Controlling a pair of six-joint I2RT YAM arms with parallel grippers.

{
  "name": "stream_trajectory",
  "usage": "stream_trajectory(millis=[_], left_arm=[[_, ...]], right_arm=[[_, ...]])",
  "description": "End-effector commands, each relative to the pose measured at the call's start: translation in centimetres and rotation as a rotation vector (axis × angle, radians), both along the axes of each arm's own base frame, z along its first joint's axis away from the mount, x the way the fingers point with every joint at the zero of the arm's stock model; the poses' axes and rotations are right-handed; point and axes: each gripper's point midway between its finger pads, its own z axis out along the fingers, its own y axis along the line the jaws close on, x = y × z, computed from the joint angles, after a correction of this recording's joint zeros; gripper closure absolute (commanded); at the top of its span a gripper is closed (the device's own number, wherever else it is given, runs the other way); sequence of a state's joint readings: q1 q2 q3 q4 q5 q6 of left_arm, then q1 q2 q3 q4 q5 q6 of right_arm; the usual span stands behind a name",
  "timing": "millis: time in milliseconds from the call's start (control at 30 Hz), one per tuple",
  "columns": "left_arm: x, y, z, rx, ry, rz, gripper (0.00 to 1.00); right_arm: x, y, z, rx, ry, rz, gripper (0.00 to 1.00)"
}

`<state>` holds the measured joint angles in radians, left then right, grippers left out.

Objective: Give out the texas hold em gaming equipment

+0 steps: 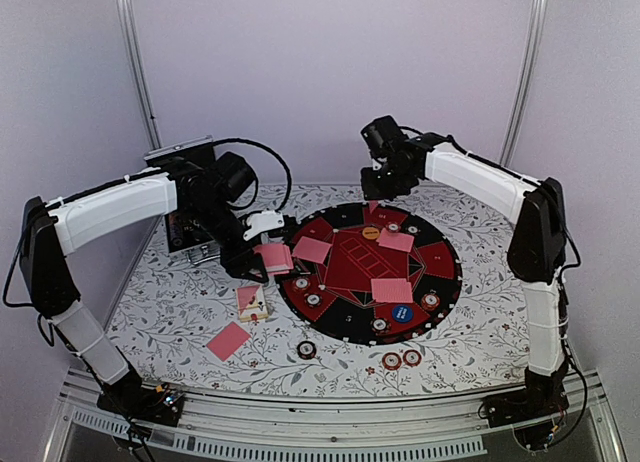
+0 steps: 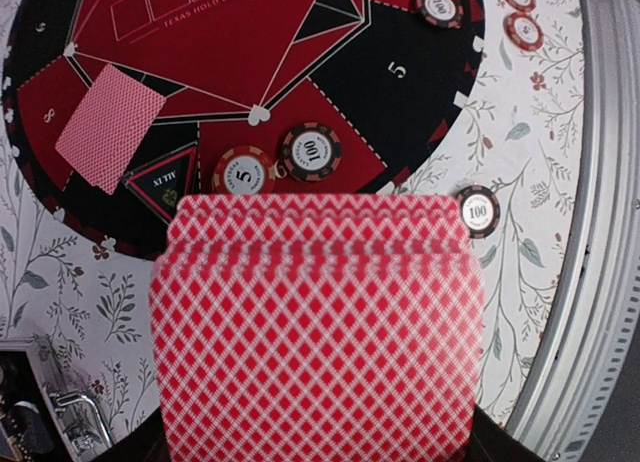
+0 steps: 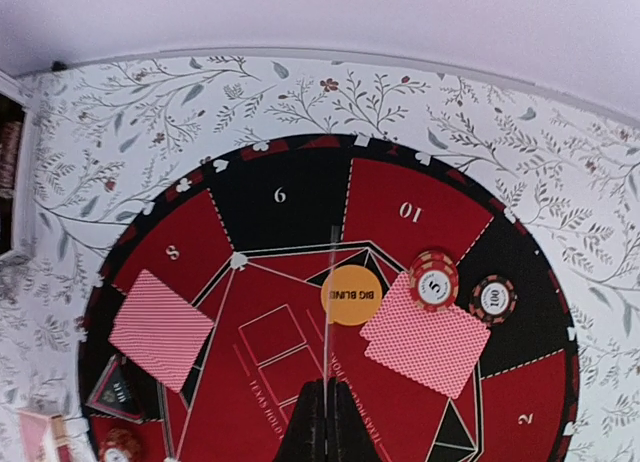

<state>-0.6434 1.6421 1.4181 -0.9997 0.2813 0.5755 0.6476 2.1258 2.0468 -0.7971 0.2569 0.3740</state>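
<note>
A thick deck of pink-backed playing cards point(image 2: 315, 332) fills the lower left wrist view and hides the fingers shut on it. From above, my left gripper point(image 1: 258, 254) holds this deck point(image 1: 273, 257) at the left rim of the round red-and-black poker mat point(image 1: 452, 282). My right gripper point(image 3: 326, 397) is shut on a single card point(image 3: 328, 312) seen edge-on, above the mat's far side near the orange disc point(image 3: 351, 295). Face-down cards point(image 1: 312, 249) point(image 1: 395, 240) point(image 1: 391, 290) lie on the mat, with chips point(image 3: 434, 280) point(image 3: 494, 299) and a blue disc point(image 1: 402, 313).
Off the mat lie a pink card point(image 1: 229, 340), a face-up card point(image 1: 252, 302) and loose chips point(image 1: 306, 349) point(image 1: 391, 361) point(image 1: 411, 357) on the floral tablecloth. A black case point(image 1: 188, 230) stands behind the left arm. A metal rail point(image 1: 330, 412) runs along the near edge.
</note>
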Motion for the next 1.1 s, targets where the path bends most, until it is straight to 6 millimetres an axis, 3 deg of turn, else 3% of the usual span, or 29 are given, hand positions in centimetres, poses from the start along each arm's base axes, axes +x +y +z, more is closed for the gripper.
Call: stream_trajectory(millis=[0,133,333,567,1067], left_arm=[[0.4,0.0,1.3,-0.043,-0.032,-0.001,1.0],[0.4,0.1,1.3,-0.042,-0.031,0.001,1.0],[0.4,0.1,1.4,-0.042,-0.034,0.001,1.0],[0.5,0.1,1.6,-0.045,-0.036,0.002,1.0],[0.6,0.0,1.4,-0.041,-0.03,0.001,1.0]], right_arm=[[-0.5,-0.9,-1.8,-0.478,-0.104,-0.032,1.0],[-0.7,0.8,-4.9,-0.598,-0.116,0.013,1.0],[-1.1,3.1,-7.3,-0.688,-0.148,0.077,1.0],[-1.5,4.4,-10.4,-0.791,-0.153,0.145,1.0],[-3.2,7.5,-16.0,-0.612,-0.015,0.276,0.96]])
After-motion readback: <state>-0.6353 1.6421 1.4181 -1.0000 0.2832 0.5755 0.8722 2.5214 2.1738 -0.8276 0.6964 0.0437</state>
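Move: The right hand, pinching a single card, has the printed card boxes at the middle of the mat about 18 cm below it, 2 cm to its left and 1 cm back. At that same mat level, from this hand, the orange big blind lies some 6 cm ahead, the card at seat 10 about 4 cm ahead and 6 cm right, and the card at seat 8 roughly 12 cm left and 2 cm ahead. From the left hand the boxes are about 16 cm ahead, 21 cm right and 14 cm down. Down by some 14 cm and about 6 cm to the left, the right hand carries its card towards the boxes in the middle of the mat, rolling roughly 40 degrees so that its left side sinks. The fingers stay shut on the card's end as its free end comes down over the boxes. The left hand holds still with the rest of the deck. ##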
